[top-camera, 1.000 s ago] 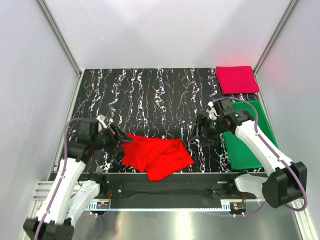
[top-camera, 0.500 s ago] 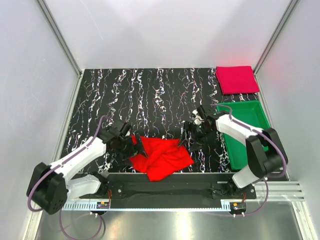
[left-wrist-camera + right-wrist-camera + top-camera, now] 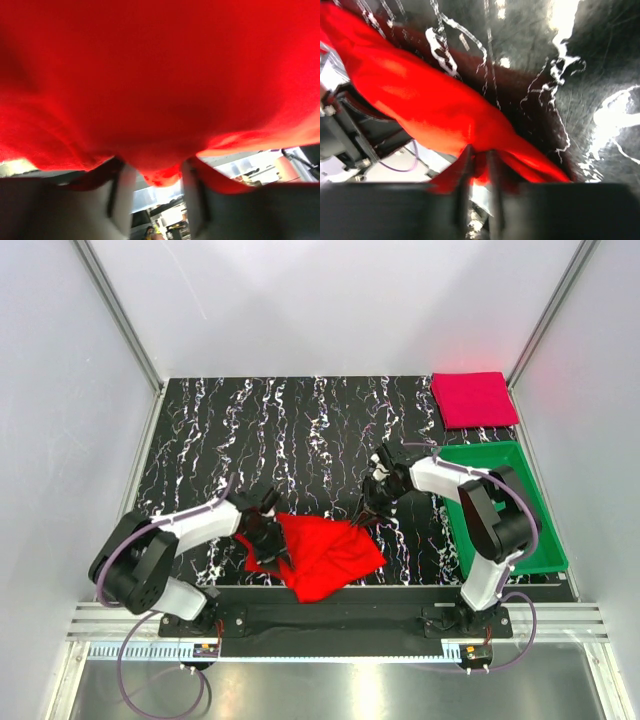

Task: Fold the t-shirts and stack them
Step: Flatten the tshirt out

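Note:
A bright red t-shirt (image 3: pixel 322 555) lies crumpled near the table's front edge. My left gripper (image 3: pixel 266 540) is at its left edge. In the left wrist view red cloth (image 3: pixel 160 80) fills the frame, and a thick fold hangs between the fingers, reaching both; the left gripper (image 3: pixel 155 175) is still closing on it. My right gripper (image 3: pixel 366 519) is at the shirt's far right corner. Its narrow gripper (image 3: pixel 479 157) pinches a ridge of red cloth (image 3: pixel 430 110). A darker crimson t-shirt (image 3: pixel 473 399) lies folded flat at the back right corner, apart from both arms.
A green plastic tray (image 3: pixel 535 540) stands along the right edge, partly under the right arm. The table top (image 3: pixel 290 430) is black with white veins. White walls and metal posts close in the left, back and right sides.
Both arms swung inward and down onto the red shirt, the left to its left edge, the right to its right corner. Both pairs of jaws narrowed onto the cloth.

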{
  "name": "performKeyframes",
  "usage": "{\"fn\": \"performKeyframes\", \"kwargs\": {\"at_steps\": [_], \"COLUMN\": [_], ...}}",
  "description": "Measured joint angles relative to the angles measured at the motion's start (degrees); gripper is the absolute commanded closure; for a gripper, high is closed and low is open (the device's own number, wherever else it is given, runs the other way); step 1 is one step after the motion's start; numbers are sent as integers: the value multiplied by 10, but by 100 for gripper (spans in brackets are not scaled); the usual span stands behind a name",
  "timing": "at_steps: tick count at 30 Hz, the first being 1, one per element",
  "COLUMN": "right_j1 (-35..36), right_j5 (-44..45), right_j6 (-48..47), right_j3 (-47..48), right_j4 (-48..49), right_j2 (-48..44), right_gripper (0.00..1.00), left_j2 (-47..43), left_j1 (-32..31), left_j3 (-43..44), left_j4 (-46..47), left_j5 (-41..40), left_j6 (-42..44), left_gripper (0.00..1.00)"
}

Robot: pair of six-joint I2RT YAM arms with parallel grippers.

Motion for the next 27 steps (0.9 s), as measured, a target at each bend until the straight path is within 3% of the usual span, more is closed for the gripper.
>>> {"fn": "performKeyframes", "kwargs": {"at_steps": [2,4,9,15,19,23,27], "right_j1": [0,0,-7,-61,-72,-62,-54], "right_j5": [-3,2,48,118,135,146,153], "right_j6": [5,5,-15,-74,-99,-106,-103], "right_j3": [7,25,147,420,553,516,382], "right_j4": [-1,-8,-87,-201,-236,-242,-229], "right_j2": [14,26,37,67,58,-21,-141], "right_gripper": [99,100,100,100,100,100,100], "left_j2": [13,14,36,75,85,55,-31], "left_j1": [5,16,77,180,203,211,211], "left_j3": [19,59,254,521,647,665,577], "left_j4": [-4,-9,-59,-116,-143,-155,-169], "left_j5": [1,-2,-28,-47,-45,-39,-19], "left_j6": [7,16,78,129,136,135,122], "left_gripper": [81,99,100,100,100,100,100]}}
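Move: The red t-shirt lies crumpled under both my half-closed hands at the table's near edge. Its middle is about 4 cm right and 2 cm ahead of my left hand, at nearly finger height; from my right hand it is some 9 cm left, 8 cm back and 3 cm down. From the right hand, the green bin is about 32 cm right and 4 cm ahead, and the folded pink shirt roughly 32 cm right and 38 cm ahead, both slightly lower. I finish shutting both grippers on the red t-shirt, pinching a piece in each, and whip it up and forward off the table. My left hand leads, rising some 30 cm; the right follows a beat later, rising about 25 cm. My fingers swing outward from pointing down as the hands spread slightly, then both draw back towards me, still high and gripping. ##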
